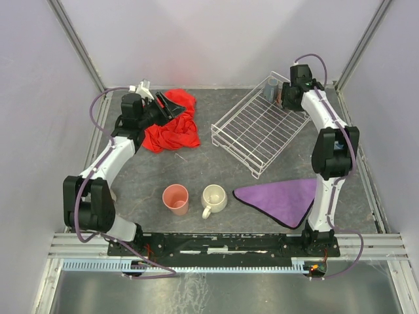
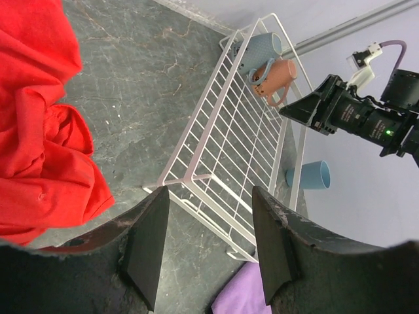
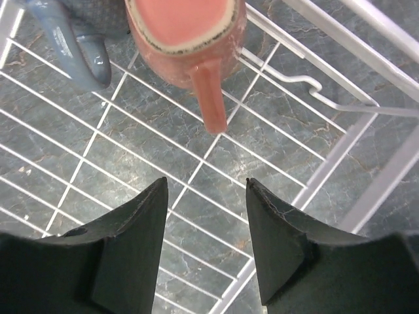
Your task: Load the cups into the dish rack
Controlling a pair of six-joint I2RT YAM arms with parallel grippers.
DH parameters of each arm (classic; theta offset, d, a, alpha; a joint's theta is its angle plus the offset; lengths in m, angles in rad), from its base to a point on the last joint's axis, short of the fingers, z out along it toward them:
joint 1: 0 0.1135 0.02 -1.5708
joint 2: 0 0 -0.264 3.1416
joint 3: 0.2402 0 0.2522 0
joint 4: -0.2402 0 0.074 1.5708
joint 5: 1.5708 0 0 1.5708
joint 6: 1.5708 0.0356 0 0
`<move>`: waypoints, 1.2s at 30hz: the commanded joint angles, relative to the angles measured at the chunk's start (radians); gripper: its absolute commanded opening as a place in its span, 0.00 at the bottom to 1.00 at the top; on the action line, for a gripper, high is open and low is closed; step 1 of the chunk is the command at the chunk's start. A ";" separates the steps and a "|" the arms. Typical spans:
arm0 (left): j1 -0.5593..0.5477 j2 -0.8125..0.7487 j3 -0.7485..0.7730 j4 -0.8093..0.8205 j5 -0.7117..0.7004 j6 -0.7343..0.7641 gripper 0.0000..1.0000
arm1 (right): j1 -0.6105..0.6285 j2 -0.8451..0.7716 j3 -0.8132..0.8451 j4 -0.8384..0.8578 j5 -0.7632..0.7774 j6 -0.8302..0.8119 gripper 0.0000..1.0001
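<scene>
The white wire dish rack [image 1: 255,131] stands at the back right. A grey-blue mug [image 1: 272,88] and an orange-pink handled mug [image 2: 278,78] lie in its far corner. My right gripper [image 1: 283,98] hovers just over them, open and empty; in the right wrist view its jaws [image 3: 206,190] stand apart just short of the pink mug's handle [image 3: 209,98], beside the grey-blue mug [image 3: 78,39]. A light-blue cup [image 2: 309,175] stands upright outside the rack. A salmon-pink tumbler [image 1: 175,199] and a cream mug [image 1: 214,198] stand upright at the front. My left gripper [image 1: 165,108] is open and empty over the red cloth.
A crumpled red cloth [image 1: 173,124] lies at the back left, under my left gripper [image 2: 209,196]. A purple cloth [image 1: 285,199] lies at the front right, by the rack's near corner. Walls enclose the table on three sides.
</scene>
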 commanded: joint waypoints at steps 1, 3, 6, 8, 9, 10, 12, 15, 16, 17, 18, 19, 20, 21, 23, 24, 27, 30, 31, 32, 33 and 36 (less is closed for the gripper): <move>0.004 -0.055 0.004 -0.012 0.036 0.037 0.61 | 0.000 -0.142 -0.038 -0.010 -0.010 0.018 0.59; 0.002 -0.053 0.027 -0.072 0.046 0.066 0.62 | 0.001 -0.188 -0.067 -0.026 -0.013 0.018 0.59; 0.001 -0.069 0.050 -0.148 0.053 0.111 0.62 | 0.002 -0.263 -0.109 -0.056 -0.042 0.029 0.59; 0.001 -0.087 0.049 -0.195 0.038 0.132 0.62 | 0.017 -0.309 -0.130 -0.090 -0.049 0.028 0.59; 0.003 -0.093 0.046 -0.213 0.037 0.140 0.62 | 0.028 -0.334 -0.145 -0.105 -0.043 0.027 0.59; 0.003 -0.099 0.043 -0.230 0.035 0.145 0.62 | 0.041 -0.360 -0.160 -0.119 -0.040 0.025 0.59; 0.000 -0.103 0.039 -0.262 0.047 0.157 0.62 | 0.071 -0.412 -0.192 -0.143 -0.031 0.023 0.59; -0.015 -0.101 0.046 -0.337 0.048 0.208 0.62 | 0.126 -0.486 -0.231 -0.195 -0.041 0.026 0.60; -0.024 -0.104 0.052 -0.377 0.038 0.239 0.62 | 0.147 -0.504 -0.242 -0.213 -0.039 0.028 0.60; -0.038 -0.106 0.061 -0.420 0.013 0.271 0.62 | 0.162 -0.524 -0.255 -0.230 -0.049 0.033 0.60; -0.052 -0.111 0.067 -0.465 -0.013 0.304 0.62 | 0.179 -0.548 -0.273 -0.238 -0.058 0.040 0.60; -0.067 -0.118 0.069 -0.502 -0.036 0.330 0.62 | 0.194 -0.569 -0.290 -0.244 -0.060 0.050 0.61; -0.079 -0.129 0.066 -0.530 -0.061 0.350 0.62 | 0.205 -0.590 -0.306 -0.251 -0.060 0.058 0.61; -0.088 -0.143 0.060 -0.553 -0.080 0.362 0.62 | 0.212 -0.610 -0.322 -0.255 -0.069 0.067 0.61; -0.099 -0.184 0.038 -0.584 -0.111 0.371 0.62 | 0.228 -0.645 -0.350 -0.249 -0.098 0.084 0.61; -0.103 -0.203 0.031 -0.610 -0.133 0.372 0.62 | 0.238 -0.656 -0.355 -0.255 -0.101 0.086 0.61; -0.127 -0.269 0.018 -0.700 -0.232 0.383 0.61 | 0.266 -0.673 -0.359 -0.278 -0.102 0.092 0.61; -0.159 -0.325 0.020 -0.806 -0.343 0.387 0.61 | 0.271 -0.687 -0.379 -0.260 -0.113 0.101 0.62; -0.175 -0.340 0.023 -0.842 -0.381 0.383 0.61 | 0.271 -0.685 -0.379 -0.258 -0.116 0.102 0.62; -0.197 -0.354 0.028 -0.884 -0.430 0.372 0.61 | 0.273 -0.677 -0.375 -0.257 -0.124 0.100 0.62; -0.215 -0.372 0.030 -0.910 -0.459 0.357 0.60 | 0.274 -0.667 -0.370 -0.257 -0.130 0.100 0.63; -0.286 -0.400 0.023 -0.985 -0.523 0.300 0.60 | 0.274 -0.646 -0.350 -0.254 -0.141 0.092 0.64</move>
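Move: My left hand is empty; the pink cup lies about 24 cm back, 3 cm to its left and 19 cm lower. The cream mug stands some 13 cm to the right of that cup, level with it. From my open right hand the pink cup is roughly 35 cm back, 42 cm to the left and 7 cm lower; the orange mug sits in the rack about 8 cm ahead and 6 cm below, the grey mug 11 cm ahead and 6 cm left. I pull my right hand away from the racked mugs, backing about 20 cm over the rack while rising 11 cm and drifting left as much, then ease to a stop, having turned about 15 degrees counter-clockwise. Meanwhile I bring my left hand back some 15 cm and a little down towards the pink cup, rolling its left side up about 30 degrees and tipping the fingers down. Both grippers stay open and empty. ##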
